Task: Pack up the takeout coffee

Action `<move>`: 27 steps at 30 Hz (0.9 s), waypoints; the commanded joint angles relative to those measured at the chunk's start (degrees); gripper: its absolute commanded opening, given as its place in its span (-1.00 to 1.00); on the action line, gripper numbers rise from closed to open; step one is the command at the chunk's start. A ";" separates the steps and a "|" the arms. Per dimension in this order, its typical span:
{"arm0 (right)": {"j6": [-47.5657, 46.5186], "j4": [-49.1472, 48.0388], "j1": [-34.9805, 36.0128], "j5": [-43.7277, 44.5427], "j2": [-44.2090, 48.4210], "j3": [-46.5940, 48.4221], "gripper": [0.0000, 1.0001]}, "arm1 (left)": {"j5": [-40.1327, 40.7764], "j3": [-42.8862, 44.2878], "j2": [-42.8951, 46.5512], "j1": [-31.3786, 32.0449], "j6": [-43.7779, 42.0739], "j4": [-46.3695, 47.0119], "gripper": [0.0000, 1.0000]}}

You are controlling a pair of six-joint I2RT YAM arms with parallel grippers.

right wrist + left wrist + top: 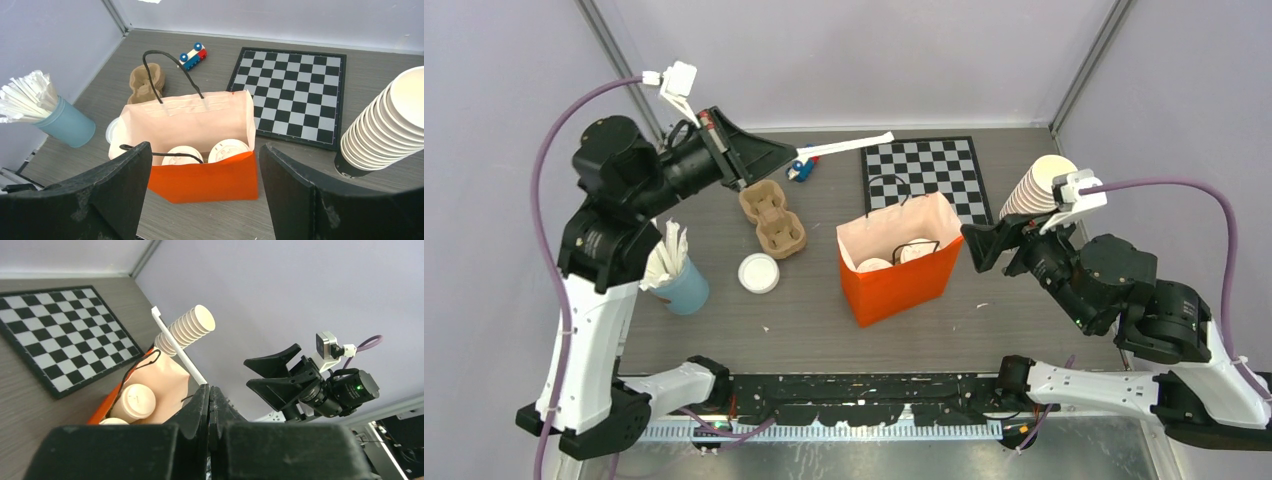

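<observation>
The orange paper bag (902,285) stands open mid-table. Two takeout coffee cups with white sip lids (182,155) (228,149) sit upright inside it, side by side; the top view shows their lids (916,251) too. My left gripper (790,156) is raised over the table's far left, pointing right, shut on the end of a white wrapped straw (849,147) that juts toward the chessboard. In its own view the straw (176,345) runs up from the closed jaws (210,388). My right gripper (976,246) hovers just right of the bag, open and empty, its fingers framing the bag (204,150).
A tall stack of lidless white cups (1036,187) leans at the right by the chessboard (924,168). A brown cardboard cup carrier (772,218), a loose white lid (758,272), a blue cup of wrapped straws (679,282) and a small toy car (802,170) lie left of the bag.
</observation>
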State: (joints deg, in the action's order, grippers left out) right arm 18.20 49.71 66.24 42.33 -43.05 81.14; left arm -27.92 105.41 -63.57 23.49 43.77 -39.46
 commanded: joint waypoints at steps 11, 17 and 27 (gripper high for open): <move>4.08 -0.17 -0.09 3.55 2.96 -0.90 0.64 | -8.68 -11.26 -1.30 7.35 7.32 20.93 -1.00; 4.10 0.34 -0.08 3.62 2.96 -1.03 0.64 | -7.14 -10.86 -4.21 11.57 6.91 24.05 -1.00; 4.79 1.40 -0.12 4.49 4.23 -1.35 0.64 | -5.80 -19.79 -2.92 15.78 6.24 24.53 -1.00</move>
State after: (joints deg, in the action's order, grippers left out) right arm 21.45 51.55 66.24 44.97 -40.12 79.77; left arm -34.57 89.58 -68.53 38.30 50.63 -17.52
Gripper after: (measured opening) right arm 0.823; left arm 0.008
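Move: The left gripper, shut on a straw, is high over the table. The orange bag's middle is about 16 cm to its right, 5 cm ahead and 38 cm below. On the table some 46 cm below it, the checkerboard is about 27 cm ahead and 27 cm right, the egg-carton tray about 20 cm ahead and 10 cm left, the white lid 6 cm ahead and 12 cm left. From the right hand the bag is about 10 cm ahead, 8 cm left and 26 cm below. Bring the left gripper about 10 cm to the right towards the bag, keeping the straw pinched at its end, and let it sink some 5 cm, partly early and the rest at the very end. Swing the wrist about 20 degrees clockwise on the way, so that the straw points almost straight right, its free end out over the bag. Stay well above the rim and touch nothing. ##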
